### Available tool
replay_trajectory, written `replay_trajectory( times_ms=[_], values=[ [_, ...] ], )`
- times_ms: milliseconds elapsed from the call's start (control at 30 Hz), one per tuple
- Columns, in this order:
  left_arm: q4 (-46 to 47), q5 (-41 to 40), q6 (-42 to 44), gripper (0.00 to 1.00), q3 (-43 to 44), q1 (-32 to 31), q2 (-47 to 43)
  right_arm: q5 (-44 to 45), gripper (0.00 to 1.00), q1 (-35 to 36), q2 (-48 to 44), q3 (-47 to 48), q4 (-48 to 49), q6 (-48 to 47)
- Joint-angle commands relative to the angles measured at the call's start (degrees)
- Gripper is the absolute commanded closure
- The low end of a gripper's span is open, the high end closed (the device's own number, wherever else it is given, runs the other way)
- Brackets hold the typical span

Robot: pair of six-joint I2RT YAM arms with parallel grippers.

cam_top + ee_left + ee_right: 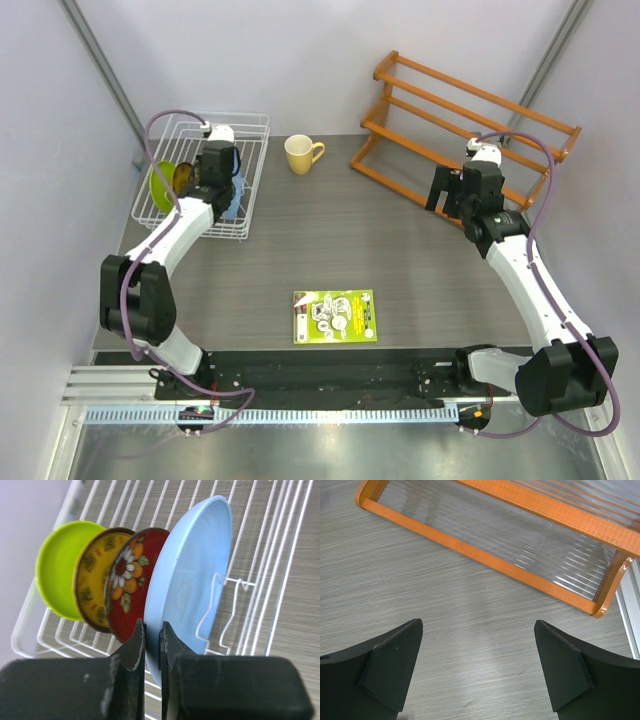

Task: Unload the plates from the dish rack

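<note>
The white wire dish rack stands at the far left of the table. Several plates stand on edge in it: lime green, yellow patterned, dark red with flowers and a larger light blue plate. My left gripper reaches down into the rack and is shut on the near rim of the light blue plate, one finger on each face. The plate still sits among the tines. My right gripper hangs open over bare table, far to the right, holding nothing.
An orange wooden slatted rack stands at the back right, just beyond the right gripper. A yellow mug sits right of the dish rack. A green printed card lies near the front middle.
</note>
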Motion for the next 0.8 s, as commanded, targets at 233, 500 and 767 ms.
replay_trajectory(
  times_ms=[233, 500, 767],
  values=[
    [15.0, -21.87, 18.44, 1.0, 8.3, -11.63, -2.53, 0.24, 0.0, 0.23, -2.33, -0.23, 0.73, 0.52],
    [-1.04, -18.71, 9.55, 1.0, 13.13, -13.57, -6.12, -1.95, 0.0, 0.14, -3.3, -0.5, 0.73, 0.78],
    [-6.71, 15.7, -15.01, 1.0, 7.52, -13.66, -8.07, -17.5, 0.0, 0.23, -1.63, -2.78, 7.83, 5.96]
  ],
)
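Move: My left hand already pinches the blue plate's near upper rim in the dish rack; its middle is about 5 cm ahead, 2 cm right and 8 cm below. The red plate stands 4 cm ahead and 6 cm left, equally low. Bare table for setting down lies level ahead, 20 cm right and 20 down; the mug is 16 cm ahead, 20 right and 15 down. From my right hand the blue plate lies 15 cm ahead, 59 left and 11 down. Keeping the rim pinched, I lift my left hand about 11 cm and draw it slightly right, rolling its left side up some 20 degrees and tipping the fingertips up. Then I carry the plate right at that height and a little back, over the rack's right side, undoing the roll and turning clockwise. At the end my open right hand starts left, about 2 cm. ##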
